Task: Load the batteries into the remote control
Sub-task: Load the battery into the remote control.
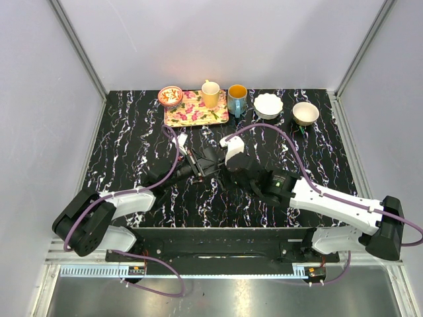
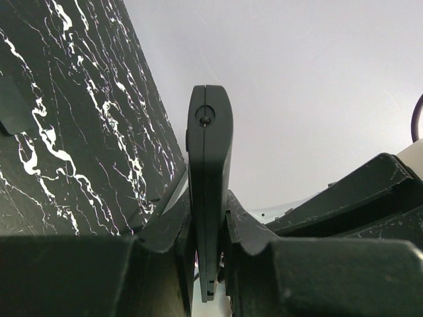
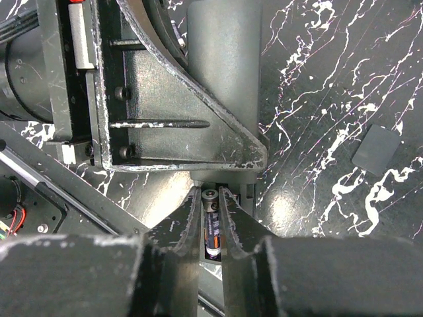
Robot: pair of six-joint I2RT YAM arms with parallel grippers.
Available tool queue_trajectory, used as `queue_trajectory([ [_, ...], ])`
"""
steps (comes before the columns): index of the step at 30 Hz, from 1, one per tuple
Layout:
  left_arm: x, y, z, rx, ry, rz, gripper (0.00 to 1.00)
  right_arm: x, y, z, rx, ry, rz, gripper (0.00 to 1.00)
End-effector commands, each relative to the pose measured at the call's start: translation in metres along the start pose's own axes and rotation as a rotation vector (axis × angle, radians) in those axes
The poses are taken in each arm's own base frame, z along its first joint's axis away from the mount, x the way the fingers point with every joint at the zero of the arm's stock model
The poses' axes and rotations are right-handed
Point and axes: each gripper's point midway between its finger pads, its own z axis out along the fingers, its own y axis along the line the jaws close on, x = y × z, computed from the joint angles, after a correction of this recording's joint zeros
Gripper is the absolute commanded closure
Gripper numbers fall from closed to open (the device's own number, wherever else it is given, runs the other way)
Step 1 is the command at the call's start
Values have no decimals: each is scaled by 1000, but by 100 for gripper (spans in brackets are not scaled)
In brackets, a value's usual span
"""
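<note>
My left gripper (image 1: 198, 166) is shut on the remote control (image 2: 209, 145), a slim black bar held edge-on between the jaws above the table. In the top view the remote (image 1: 210, 157) lies between the two grippers at mid-table. My right gripper (image 3: 211, 206) is shut on a battery (image 3: 212, 236), bluish-purple with an orange band, its metal end up. It holds the battery right at the lower end of the remote (image 3: 228, 39), against an open recess there. The left gripper's finger (image 3: 165, 112) covers part of the remote. Another battery is partly in view on the table, beside that finger.
A small dark flat square, like a cover, lies on the marbled table (image 3: 377, 148). At the back stand a floral tray (image 1: 196, 111) with a small bowl (image 1: 170, 96) and a yellow cup (image 1: 211, 94), a blue mug (image 1: 237, 99) and two bowls (image 1: 268, 105) (image 1: 305, 113).
</note>
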Motion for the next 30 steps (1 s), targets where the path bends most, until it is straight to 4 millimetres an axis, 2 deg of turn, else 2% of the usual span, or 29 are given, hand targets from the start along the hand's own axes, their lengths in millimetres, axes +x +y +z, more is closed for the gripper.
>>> queue_trajectory([
  [1,-21,-60,0,197,-75,84,100,6,5,-6,-7,41,5,78],
  [30,-16,-55,-4,204,-72,81,100,-45,8,-29,18,-67,77,51],
])
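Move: The battery lies in the remote's open compartment right at the right hand's barely parted tips, its middle about 1 cm back, 1 cm right and 1 cm below. The remote's middle is some 5 cm ahead and 2 cm left of that hand; the black cover lies on the table roughly 11 cm ahead, 10 cm right and 15 cm lower. From the left hand, which grips the remote, the battery is about 5 cm back and 3 cm right, level in height. The battery is left in its slot as the right fingers, already slightly parted, spread on to about half open around its end; the right hand eases back half a centimetre, then rises about 3 cm, its attitude nearly unchanged. The left hand keeps its grip on the remote and lifts about 2.5 cm, its fingertips tilting up some 5 degrees. ##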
